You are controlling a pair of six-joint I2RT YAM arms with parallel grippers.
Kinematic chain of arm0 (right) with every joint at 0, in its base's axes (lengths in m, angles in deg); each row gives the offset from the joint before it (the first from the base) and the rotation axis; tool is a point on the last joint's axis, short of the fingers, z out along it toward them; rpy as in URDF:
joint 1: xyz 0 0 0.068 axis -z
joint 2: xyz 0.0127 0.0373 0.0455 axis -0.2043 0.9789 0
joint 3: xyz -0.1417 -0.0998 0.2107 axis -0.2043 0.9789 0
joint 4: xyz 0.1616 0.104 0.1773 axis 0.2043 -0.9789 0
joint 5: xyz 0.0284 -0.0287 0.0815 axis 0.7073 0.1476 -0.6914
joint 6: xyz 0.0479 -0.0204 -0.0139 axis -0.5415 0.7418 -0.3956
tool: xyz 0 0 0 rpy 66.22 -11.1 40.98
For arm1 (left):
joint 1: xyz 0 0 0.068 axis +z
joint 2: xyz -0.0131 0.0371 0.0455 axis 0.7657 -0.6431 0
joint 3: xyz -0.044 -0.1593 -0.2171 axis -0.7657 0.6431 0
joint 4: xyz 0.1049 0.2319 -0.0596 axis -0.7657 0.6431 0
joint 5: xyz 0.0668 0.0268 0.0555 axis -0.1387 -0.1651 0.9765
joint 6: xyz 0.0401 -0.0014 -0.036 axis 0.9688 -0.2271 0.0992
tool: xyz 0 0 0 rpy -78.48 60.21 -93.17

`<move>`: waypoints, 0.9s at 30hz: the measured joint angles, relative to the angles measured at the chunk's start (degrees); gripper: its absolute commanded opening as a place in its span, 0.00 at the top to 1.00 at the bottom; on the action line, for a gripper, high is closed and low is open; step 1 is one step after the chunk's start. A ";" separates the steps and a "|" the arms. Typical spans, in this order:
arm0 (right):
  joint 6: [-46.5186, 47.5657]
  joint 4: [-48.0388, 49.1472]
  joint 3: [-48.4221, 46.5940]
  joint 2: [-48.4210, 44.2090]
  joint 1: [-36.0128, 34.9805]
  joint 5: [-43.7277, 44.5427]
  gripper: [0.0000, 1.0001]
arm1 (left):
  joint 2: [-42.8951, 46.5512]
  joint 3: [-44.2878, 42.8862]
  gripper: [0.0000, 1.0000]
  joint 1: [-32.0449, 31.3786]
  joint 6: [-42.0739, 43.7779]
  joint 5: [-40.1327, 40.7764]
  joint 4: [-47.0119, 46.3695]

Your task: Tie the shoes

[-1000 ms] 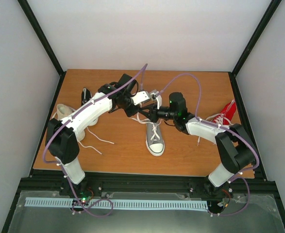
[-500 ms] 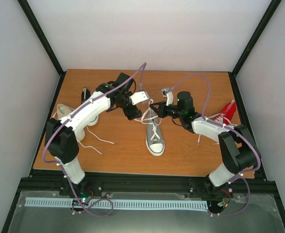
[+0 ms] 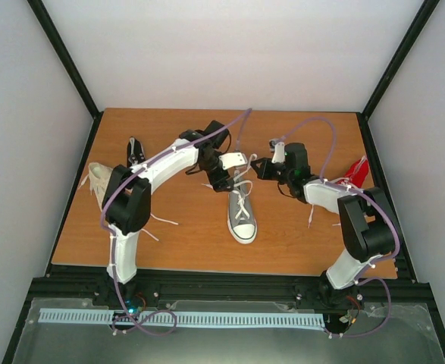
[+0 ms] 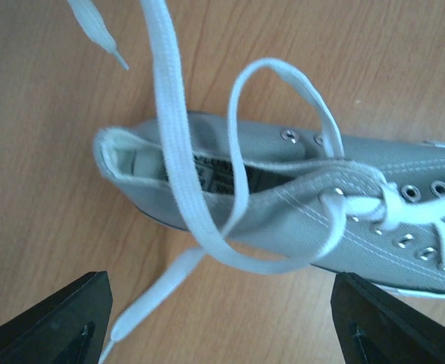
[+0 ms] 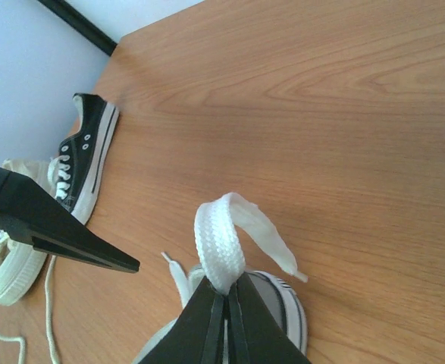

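Observation:
The grey shoe (image 3: 242, 216) with white toe cap lies mid-table, toe toward me. In the left wrist view it (image 4: 305, 220) lies on its side, with its white lace (image 4: 178, 152) looping loosely over the heel opening. My left gripper (image 3: 224, 180) hovers over the heel end, jaws wide open and empty (image 4: 222, 337). My right gripper (image 3: 257, 168) is just right of the heel, shut on a folded loop of white lace (image 5: 224, 235), which it holds above the shoe (image 5: 283, 303).
A black shoe (image 3: 135, 150) and a cream shoe (image 3: 99, 179) with trailing laces lie at the left; both also show in the right wrist view, black (image 5: 86, 163) and cream (image 5: 10, 262). A red shoe (image 3: 355, 176) lies at the right edge.
The two grippers, close together over the heel a second ago, have drawn apart. The right one moved right with the lace. The left arm's elbow swung right and forward.

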 measured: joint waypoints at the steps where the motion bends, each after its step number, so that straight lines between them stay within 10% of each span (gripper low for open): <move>1: -0.02 -0.33 0.00 0.00 0.52 0.28 0.97 | -0.94 -1.18 0.26 -0.04 -0.02 -0.11 -0.20; 11: 1.20 -3.32 -0.26 0.00 1.38 0.72 0.97 | -5.42 -4.59 0.60 -0.44 -2.19 -2.29 -1.27; 27: 2.25 -5.66 -0.26 -0.04 2.32 1.88 0.97 | -5.57 -3.76 0.60 -5.29 -0.57 7.23 -8.02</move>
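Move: The crossed white laces above the grey shoe's heel opening lie some 5 cm to the left hand's right, about 1 cm ahead and 2 cm below. The shoe's middle is 5 cm right of that hand, about 6 cm back and 7 cm below; a free lace tip lies 6 cm left, level with it, 9 cm down. The right hand, already pinching the other lace end, has the crossing about 4 cm left, 4 cm back and 4 cm below. Rightward by about 5 cm, sinking slightly and easing forward at the end, the left hand brings its fingers around the crossed laces above the heel opening; they close from wide to under half open, the tips swinging forward some 10 degrees. The right hand keeps its pinch on the lace end and draws it a couple of centimetres right and down. ##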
